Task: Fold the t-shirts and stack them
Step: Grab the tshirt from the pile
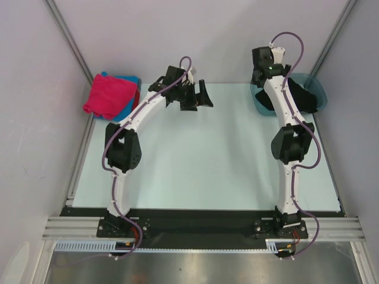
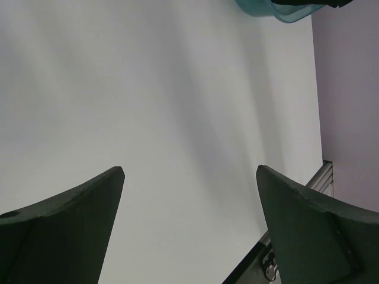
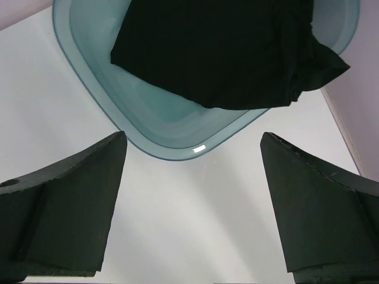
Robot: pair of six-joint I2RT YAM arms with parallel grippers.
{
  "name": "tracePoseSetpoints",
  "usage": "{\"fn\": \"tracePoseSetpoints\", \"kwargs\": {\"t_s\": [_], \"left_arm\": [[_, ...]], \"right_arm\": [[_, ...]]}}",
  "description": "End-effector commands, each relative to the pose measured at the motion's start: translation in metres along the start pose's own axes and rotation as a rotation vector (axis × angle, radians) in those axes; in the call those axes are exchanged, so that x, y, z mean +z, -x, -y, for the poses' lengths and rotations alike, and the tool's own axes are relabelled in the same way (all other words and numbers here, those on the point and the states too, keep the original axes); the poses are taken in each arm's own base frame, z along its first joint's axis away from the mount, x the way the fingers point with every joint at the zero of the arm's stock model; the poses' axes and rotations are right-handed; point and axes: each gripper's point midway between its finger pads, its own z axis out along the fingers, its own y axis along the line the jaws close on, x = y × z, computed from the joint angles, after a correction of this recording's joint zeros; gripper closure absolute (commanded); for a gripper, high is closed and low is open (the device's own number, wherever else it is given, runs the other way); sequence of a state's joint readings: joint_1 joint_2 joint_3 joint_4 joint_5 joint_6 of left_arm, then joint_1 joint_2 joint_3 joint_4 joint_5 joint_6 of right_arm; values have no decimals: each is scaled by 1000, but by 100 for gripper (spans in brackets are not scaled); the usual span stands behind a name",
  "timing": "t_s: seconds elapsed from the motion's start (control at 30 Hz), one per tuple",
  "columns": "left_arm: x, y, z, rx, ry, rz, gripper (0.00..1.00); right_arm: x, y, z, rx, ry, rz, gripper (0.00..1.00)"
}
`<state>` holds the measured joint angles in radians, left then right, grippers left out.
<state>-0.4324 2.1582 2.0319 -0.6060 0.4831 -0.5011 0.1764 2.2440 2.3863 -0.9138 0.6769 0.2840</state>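
A stack of folded t-shirts lies at the table's far left corner, a magenta-pink one [image 1: 108,96] on top of a blue one [image 1: 131,80]. A black t-shirt [image 3: 219,53] lies crumpled inside the teal basin [image 3: 172,148] at the far right. In the right wrist view my right gripper [image 3: 193,135] hovers open just in front of the basin's near rim, nothing between its fingers. My left gripper [image 1: 203,94] is near the far edge, right of the stack. It is open and empty over bare white table [image 2: 177,89].
The teal basin [image 1: 314,89] sits by the right wall, with the right arm's wrist over its left side. Grey walls close in both sides and the back. A metal rail [image 1: 201,228] carrying the arm bases runs along the near edge.
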Motion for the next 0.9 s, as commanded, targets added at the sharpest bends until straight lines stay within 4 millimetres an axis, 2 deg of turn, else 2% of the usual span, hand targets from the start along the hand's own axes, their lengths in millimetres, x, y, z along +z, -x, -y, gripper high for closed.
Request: {"fn": "tracePoseSetpoints", "kwargs": {"t_s": [0.0, 0.03, 0.13, 0.3, 0.33, 0.4, 0.43, 0.47, 0.57, 0.7, 0.87], "left_arm": [[-6, 9, 9, 1, -41, 31, 0], [-6, 10, 8, 3, -43, 34, 0], [-6, 10, 7, -5, -48, 32, 0], [-5, 14, 5, -21, -57, 40, 0], [-3, 12, 4, -30, -59, 36, 0], [-3, 10, 3, -38, -59, 30, 0], [-2, 7, 2, -45, -58, 21, 0], [-4, 7, 2, -44, -57, 22, 0], [-7, 9, 2, -39, -55, 31, 0], [-10, 18, -1, -30, -63, 56, 0], [-4, 14, -9, -69, -98, 24, 0]], "right_arm": [[-5, 21, 22, 24, -76, 65, 0], [-2, 23, 25, 11, -92, 75, 0], [9, 8, 35, -51, -142, 38, 0], [41, -23, 55, 31, -137, -106, 0], [44, -22, 55, 59, -109, -123, 0], [57, -31, 69, 93, -126, -172, 0], [57, -30, 66, 100, -112, -177, 0], [67, -30, 83, 123, -131, -190, 0], [77, -41, 90, 135, -122, -240, 0], [81, -61, 100, 160, -109, -335, 1], [81, -77, 104, 143, -103, -402, 0]]}}
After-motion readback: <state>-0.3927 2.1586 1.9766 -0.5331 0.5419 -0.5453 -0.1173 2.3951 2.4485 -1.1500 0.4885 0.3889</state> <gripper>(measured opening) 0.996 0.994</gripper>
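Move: The black t-shirt lies in the blue bin, its middle some 8 cm to the right of the open right gripper, about level with it in reach and roughly 18 cm below. The bin's middle sits nearly under the shirt, about 9 cm to the right of that gripper and 1 cm ahead, around 19 cm down. From the left gripper the shirt is about 42 cm to the right, 9 cm ahead and 14 cm lower. Towards the black t-shirt's right-hand part, hanging at the bin's right side, the right hand sweeps about 13 cm to the right, starting nearly level, then sinking some 10 cm and drawing back about 4 cm. The fingers tip more steeply down and turn clockwise, around 25 degrees in all, and stay wide open, with no touch on the cloth visible. ##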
